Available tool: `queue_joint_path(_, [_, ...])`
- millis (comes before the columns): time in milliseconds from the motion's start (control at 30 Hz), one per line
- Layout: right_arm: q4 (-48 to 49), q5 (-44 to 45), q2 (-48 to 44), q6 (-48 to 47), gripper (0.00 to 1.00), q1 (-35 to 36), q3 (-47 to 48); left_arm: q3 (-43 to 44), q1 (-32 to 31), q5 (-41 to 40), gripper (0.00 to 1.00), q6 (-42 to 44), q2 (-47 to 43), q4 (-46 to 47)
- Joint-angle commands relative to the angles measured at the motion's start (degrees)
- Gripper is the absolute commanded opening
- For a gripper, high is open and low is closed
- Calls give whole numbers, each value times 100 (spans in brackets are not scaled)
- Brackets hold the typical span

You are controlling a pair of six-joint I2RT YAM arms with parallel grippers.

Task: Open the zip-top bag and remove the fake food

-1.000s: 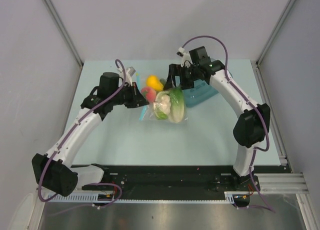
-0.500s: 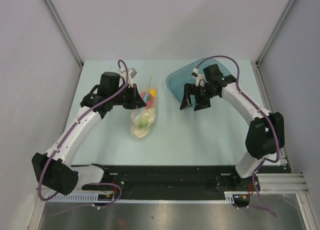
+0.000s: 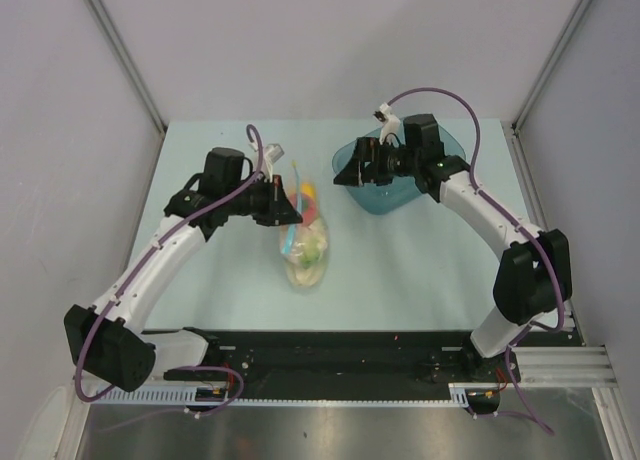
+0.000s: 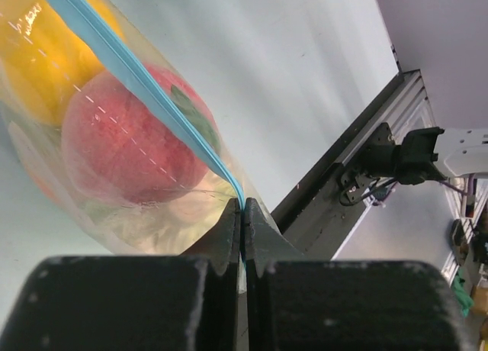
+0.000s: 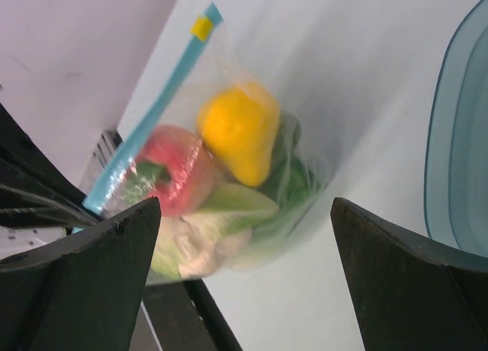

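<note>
The zip-top bag (image 3: 308, 242) is clear with a light blue zip strip (image 3: 290, 230) and sits left of the table's centre. It holds the fake food: a yellow fruit (image 5: 240, 130), a red piece (image 5: 171, 175), green-and-white cabbage (image 5: 229, 210) and a whitish piece. My left gripper (image 3: 285, 212) is shut on the zip strip (image 4: 152, 91), pinching it at the jaw tips (image 4: 242, 214). My right gripper (image 3: 350, 170) is open and empty, to the right of the bag and apart from it. In the right wrist view (image 5: 244, 206) it faces the bag (image 5: 221, 160).
A teal translucent tray (image 3: 405, 180) lies at the back right, under the right wrist, and its rim shows in the right wrist view (image 5: 457, 160). Grey walls enclose the table on three sides. The black rail (image 3: 330, 355) runs along the near edge.
The right gripper left the bag, swung away to the right, then came back partway to the tray's left rim. The bag now hangs from the left gripper alone and has shifted slightly right.
</note>
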Motion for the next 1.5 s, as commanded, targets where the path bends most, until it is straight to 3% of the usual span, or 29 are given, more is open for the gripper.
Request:
queue_joint_path(0, [689,858,-46,1239,100,271,168,-97,-186,39,0,-600,-186,604])
queue_joint_path(100, [-24,2285,-63,1565,100,869,405,-352,-554,-267,0,-1293,-282,1097])
queue_joint_path(233, [-139,3086,112,1540,100,1502,686,-650,-1029,-1294,0,-1893,-352,1379])
queue_joint_path(333, [-665,3412,489,1286,98,1757,1274,-695,-1215,-1595,0,-2008,-361,1362])
queue_joint_path(433, [-1404,3702,824,1066,85,1872,1776,-809,-1294,-1894,0,-2104,-458,1406])
queue_joint_path(533, [-1440,3835,728,838,76,1907,1655,-906,-1329,-1991,0,-2183,-572,1617])
queue_joint_path(567, [-1318,3835,693,610,66,1925,1584,-915,-1329,-1887,0,-2166,-581,1678])
queue_joint_path(633, [-1221,3809,596,433,57,1890,1417,-950,-1347,-1851,10,-2070,-677,1678])
queue_joint_path(667, [-1081,3547,604,267,49,1872,1364,-993,-1355,-1833,13,-2034,-712,1774])
queue_joint_path(833, [-869,2764,815,11,34,1731,1477,-1117,-1355,-1597,19,-1938,-740,2082])
queue_joint_path(867, [-947,2615,876,-33,14,1731,1548,-1073,-1355,-1526,21,-1920,-609,2074])
queue_joint_path(933, [-1201,2482,877,-322,0,1714,1680,-724,-1355,-1664,36,-1622,-546,1751])
queue_joint_path(967, [-1264,2238,781,-437,0,1644,1663,-634,-1329,-1823,52,-1508,-642,1409])
queue_joint_path(1067, [-1291,1046,413,-850,0,1285,1235,-589,-963,-1913,75,-919,-1045,1405])
queue_joint_path(1267, [-878,-1223,-151,-895,0,651,494,-1283,392,35,76,-462,-1109,2731])
queue_joint_path(1467, [-922,-2648,-72,-1018,0,264,476,-1038,473,1399,68,698,103,2952])
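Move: Ahead of the left fingers, which already grip the bag's zip strip near its middle, the free stretch of strip lies about 10 cm forward. From the wide-open right hand that stretch is about 11 cm to the left, 2 cm back and barely lower. Counted from the right hand, the yellow fruit sits some 7 cm left, 2 cm back and 6 cm down, the red fruit about 8 cm left and 6 cm back. The teal tub is roughly 14 cm right, 11 cm ahead and well below. Handing the bag across, the left hand carries the zip strip some 5 cm right while the right reaches about 9 cm left, settles slightly back and down and pinches the strip near its yellow slider. The left opens wide, then goes forward, left and up, tipping its fingers upward, before easing back right and down. The right draws the strip back and to the right, turning roughly 25 degrees counter-clockwise. ##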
